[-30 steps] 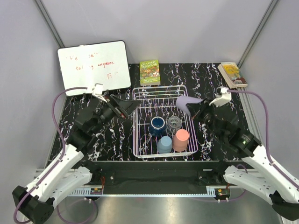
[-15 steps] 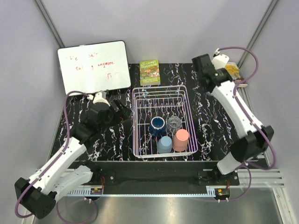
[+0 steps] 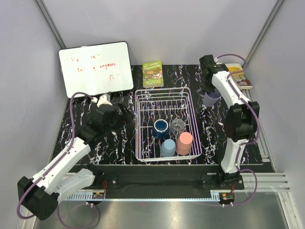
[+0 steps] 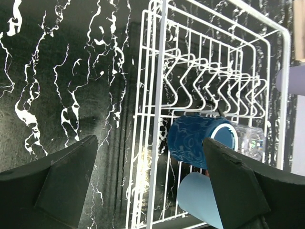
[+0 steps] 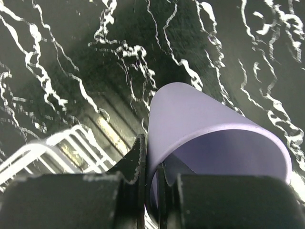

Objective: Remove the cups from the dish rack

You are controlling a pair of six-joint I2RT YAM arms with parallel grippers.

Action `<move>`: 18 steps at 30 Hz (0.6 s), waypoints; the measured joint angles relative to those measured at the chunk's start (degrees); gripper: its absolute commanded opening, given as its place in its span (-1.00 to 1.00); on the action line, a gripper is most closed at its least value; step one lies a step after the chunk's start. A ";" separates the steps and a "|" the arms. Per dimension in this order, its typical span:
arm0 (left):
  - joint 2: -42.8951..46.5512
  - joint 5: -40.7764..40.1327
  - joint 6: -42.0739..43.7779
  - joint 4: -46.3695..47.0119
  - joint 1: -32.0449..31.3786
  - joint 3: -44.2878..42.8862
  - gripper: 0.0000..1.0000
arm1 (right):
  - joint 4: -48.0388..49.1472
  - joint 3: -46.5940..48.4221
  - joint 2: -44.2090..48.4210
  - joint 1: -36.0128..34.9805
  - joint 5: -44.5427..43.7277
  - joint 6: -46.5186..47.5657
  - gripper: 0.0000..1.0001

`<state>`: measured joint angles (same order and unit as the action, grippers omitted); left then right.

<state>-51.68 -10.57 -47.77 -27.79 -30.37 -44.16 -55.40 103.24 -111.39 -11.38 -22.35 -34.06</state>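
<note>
The white wire dish rack (image 3: 138,125) holds a dark blue cup (image 3: 160,127), a clear faceted glass (image 3: 177,126), a light blue cup (image 3: 167,147) and a salmon-pink cup (image 3: 184,142). My right gripper (image 3: 208,90) is shut on the wall of the lavender cup (image 3: 212,99), right of the rack, at or just above the table. In the right wrist view the fingers pinch the cup's rim (image 5: 205,129). My left gripper (image 3: 126,114) is open and empty, just left of the rack. Its view shows the rack (image 4: 162,95), the dark blue cup (image 4: 195,140), the light blue cup (image 4: 200,200) and the glass (image 4: 250,138).
A whiteboard (image 3: 95,69) leans at the back left. A green book (image 3: 152,74) lies behind the rack. Another book (image 3: 237,75) lies at the back right corner, close to my right arm. Upright plate dividers (image 4: 214,90) fill the rack's far end.
My right arm has swung the lavender cup from over the rack's right side out to the table at the far right and lowered it. My left gripper has drawn back a little.
</note>
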 measured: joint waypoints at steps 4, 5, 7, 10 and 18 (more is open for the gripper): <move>-1.18 0.00 0.22 0.00 0.00 0.00 0.93 | 0.98 1.44 -3.13 1.92 2.51 0.22 -1.00; -1.33 0.00 0.24 0.02 0.00 0.00 0.93 | 1.20 1.44 -3.58 2.45 3.10 0.17 -0.96; -1.51 0.00 0.24 0.00 0.00 0.00 0.94 | 1.88 1.42 -4.15 3.32 4.76 -0.04 -0.87; -2.08 0.02 0.33 0.02 -0.02 0.00 0.94 | 3.06 1.31 -4.76 4.28 6.43 -0.24 -0.78; -3.45 0.07 0.37 0.02 -0.02 0.02 0.94 | 4.09 1.31 -7.50 4.42 7.08 -0.22 -0.95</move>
<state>-55.13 -10.50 -47.40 -27.77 -30.39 -44.14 -51.31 104.55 -118.89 -6.96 -15.27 -34.28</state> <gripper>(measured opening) 0.969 0.118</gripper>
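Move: The purple cup, already pinched by its rim in the right hand, is bound for the clear table right of the rack: a spot some 3 cm ahead of that hand, 3 cm to its right and 14 cm below. The rack's middle lies about 14 cm back and 25 cm left, and the book stack 17 cm ahead and 22 cm right, both low on the table. From the left hand the spot is roughly 21 cm ahead, 47 cm right and 17 cm down. The purple cup goes down towards the open marble beside the rack, held by its rim in the right hand's closed fingers. The right hand sinks about 5 cm and also reaches some 2.5 cm forward, most of that early on, so the last stretch is almost straight down, with the wrist rolling only slightly and the grip kept. ##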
